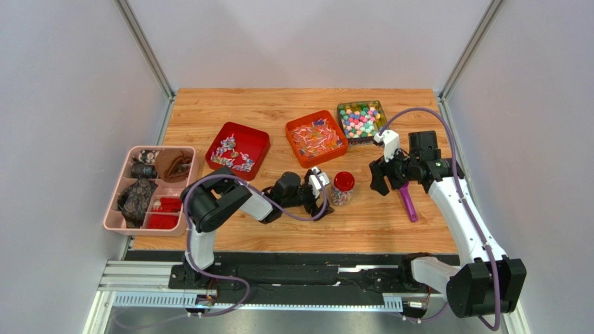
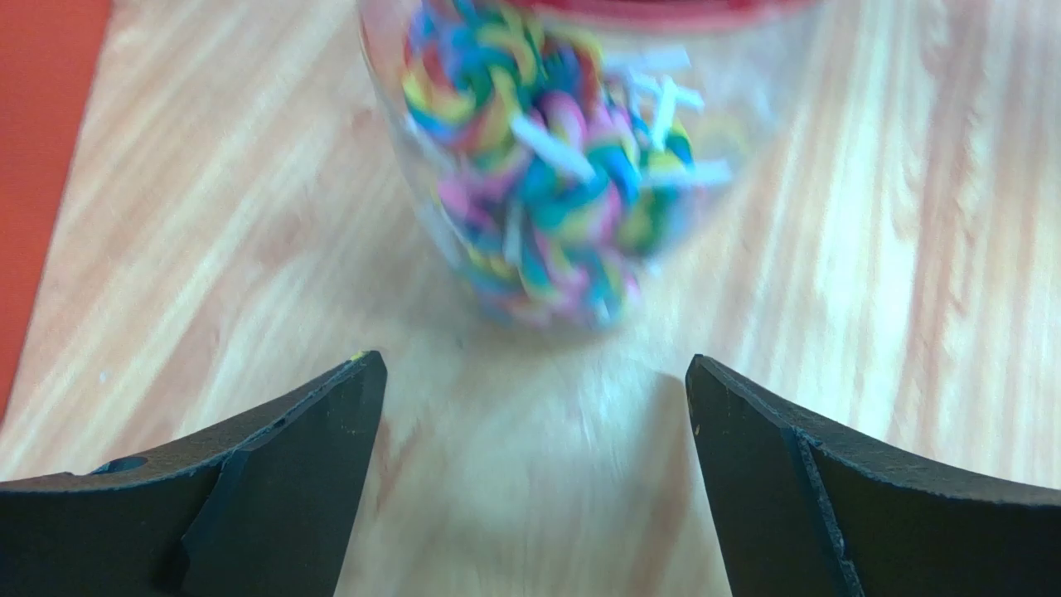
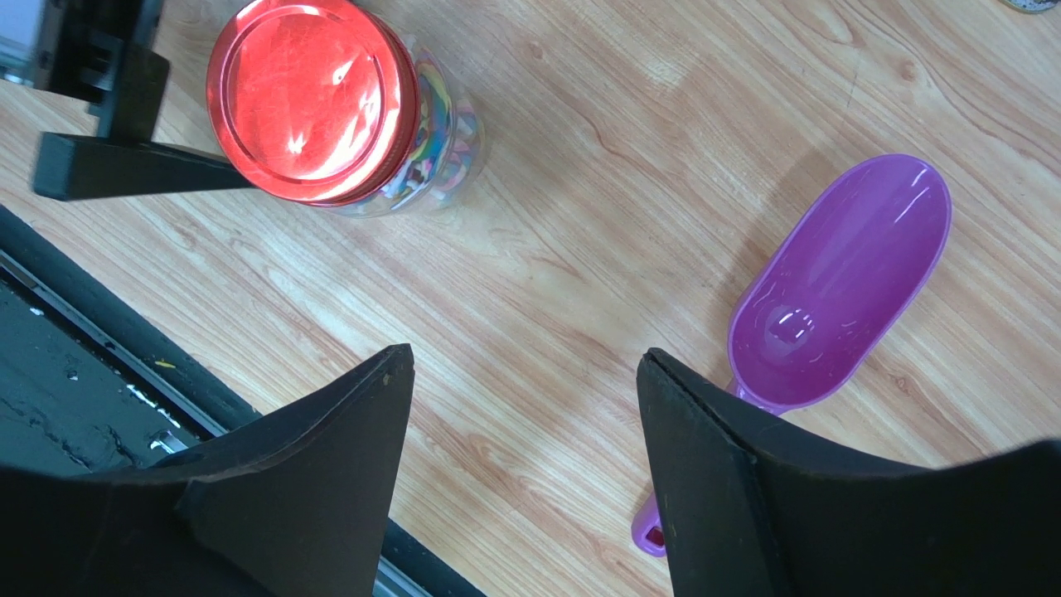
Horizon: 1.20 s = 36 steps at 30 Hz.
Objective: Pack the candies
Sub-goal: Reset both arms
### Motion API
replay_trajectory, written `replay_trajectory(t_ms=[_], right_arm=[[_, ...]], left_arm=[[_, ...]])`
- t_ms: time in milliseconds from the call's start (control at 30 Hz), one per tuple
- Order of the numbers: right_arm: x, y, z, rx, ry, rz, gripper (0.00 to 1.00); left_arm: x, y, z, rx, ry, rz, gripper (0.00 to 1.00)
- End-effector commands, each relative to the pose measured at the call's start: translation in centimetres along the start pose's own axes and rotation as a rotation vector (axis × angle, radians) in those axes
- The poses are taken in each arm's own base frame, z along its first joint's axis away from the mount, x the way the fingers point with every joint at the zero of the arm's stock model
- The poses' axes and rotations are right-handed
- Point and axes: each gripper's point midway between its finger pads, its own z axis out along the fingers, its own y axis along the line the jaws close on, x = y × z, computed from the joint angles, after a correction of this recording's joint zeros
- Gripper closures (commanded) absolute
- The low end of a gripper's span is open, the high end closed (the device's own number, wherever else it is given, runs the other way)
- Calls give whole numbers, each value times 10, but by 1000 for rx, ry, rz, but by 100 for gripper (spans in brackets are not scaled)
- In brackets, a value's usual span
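Observation:
A small clear jar (image 1: 341, 189) with a round red lid (image 3: 311, 100) stands upright on the wooden table, holding swirled multicoloured candies (image 2: 548, 187). My left gripper (image 1: 322, 191) sits just left of the jar. In the left wrist view it (image 2: 529, 363) is open and empty, the jar a short way ahead of its tips and apart from them. My right gripper (image 1: 382, 179) hovers right of the jar, open (image 3: 524, 357) over bare wood. More candies lie in a red tray (image 1: 259, 139), an orange tray (image 1: 296, 129) and a clear box (image 1: 381, 110).
A purple scoop (image 1: 408, 205) lies empty on the table, its bowl (image 3: 841, 286) beside my right gripper's right finger. A pink divided organiser (image 1: 110, 216) with dark items sits at the left edge. Grey walls enclose the table.

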Motion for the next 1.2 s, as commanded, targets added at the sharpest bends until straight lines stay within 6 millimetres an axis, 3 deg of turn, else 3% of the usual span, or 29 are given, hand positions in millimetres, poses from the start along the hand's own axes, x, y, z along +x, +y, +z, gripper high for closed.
replay_trajectory(t_ms=[0,167,367,467,633,667,700,767,800,867,933,967,1000,1167], right_arm=[[-14,0,-3,8,-54,-11,29],[-16,-3,-4,23,-59,-2,29],[-26,-5,-8,45,-90,12,26],[-35,-5,-16,54,-117,20,18],[-57,3,-43,53,-181,-48,15],[-58,4,-48,58,-181,-59,13],[-60,3,-53,76,-187,-68,12],[-73,4,-73,105,-227,-102,10],[-78,6,-80,109,-245,-111,9],[-92,15,-102,105,-297,-143,8],[-101,31,-118,62,-357,-183,8],[-107,39,-129,51,-384,-212,8],[-110,53,-140,7,-428,-246,8],[-112,100,-177,-111,-550,-383,6]], left_arm=[[0,-23,-25,127,41,16,1],[-28,-45,-52,246,46,116,1],[-91,-47,-99,300,136,205,1],[-127,-32,-134,294,166,206,1],[-199,7,-209,192,74,142,1],[-206,5,-224,188,74,124,1],[-228,8,-238,160,36,147,1],[-246,9,-265,140,-5,128,1],[-267,7,-279,127,-45,159,1],[-281,-3,-301,144,-76,148,1],[-309,-18,-322,175,-138,190,1],[-310,-21,-328,176,-128,165,1],[-324,-27,-337,164,-148,197,1],[-340,-45,-356,127,-195,242,1]])
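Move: The closed candy jar stands just off the left hand's open fingertips, about 6 cm to its right, 1 cm ahead and at nearly its height. The orange tray lies some 23 cm ahead and 1 cm left of that hand, the red tray 19 cm ahead and 29 cm left. From the right hand the jar is about 12 cm left, 2 cm ahead and 11 cm down; the purple scoop lies 7 cm right, 4 cm ahead and 15 cm down. The jar is left standing as the left hand, fingers already wide open and clear, backs off leftward and a little back, then climbs fast, some 44 cm up and 20 cm left in all, ending slightly nearer its base. The right hand waits, opens wider, then rises about 18 cm away from the scoop, drawing slightly back near the end while its fingers tip up towards level. ##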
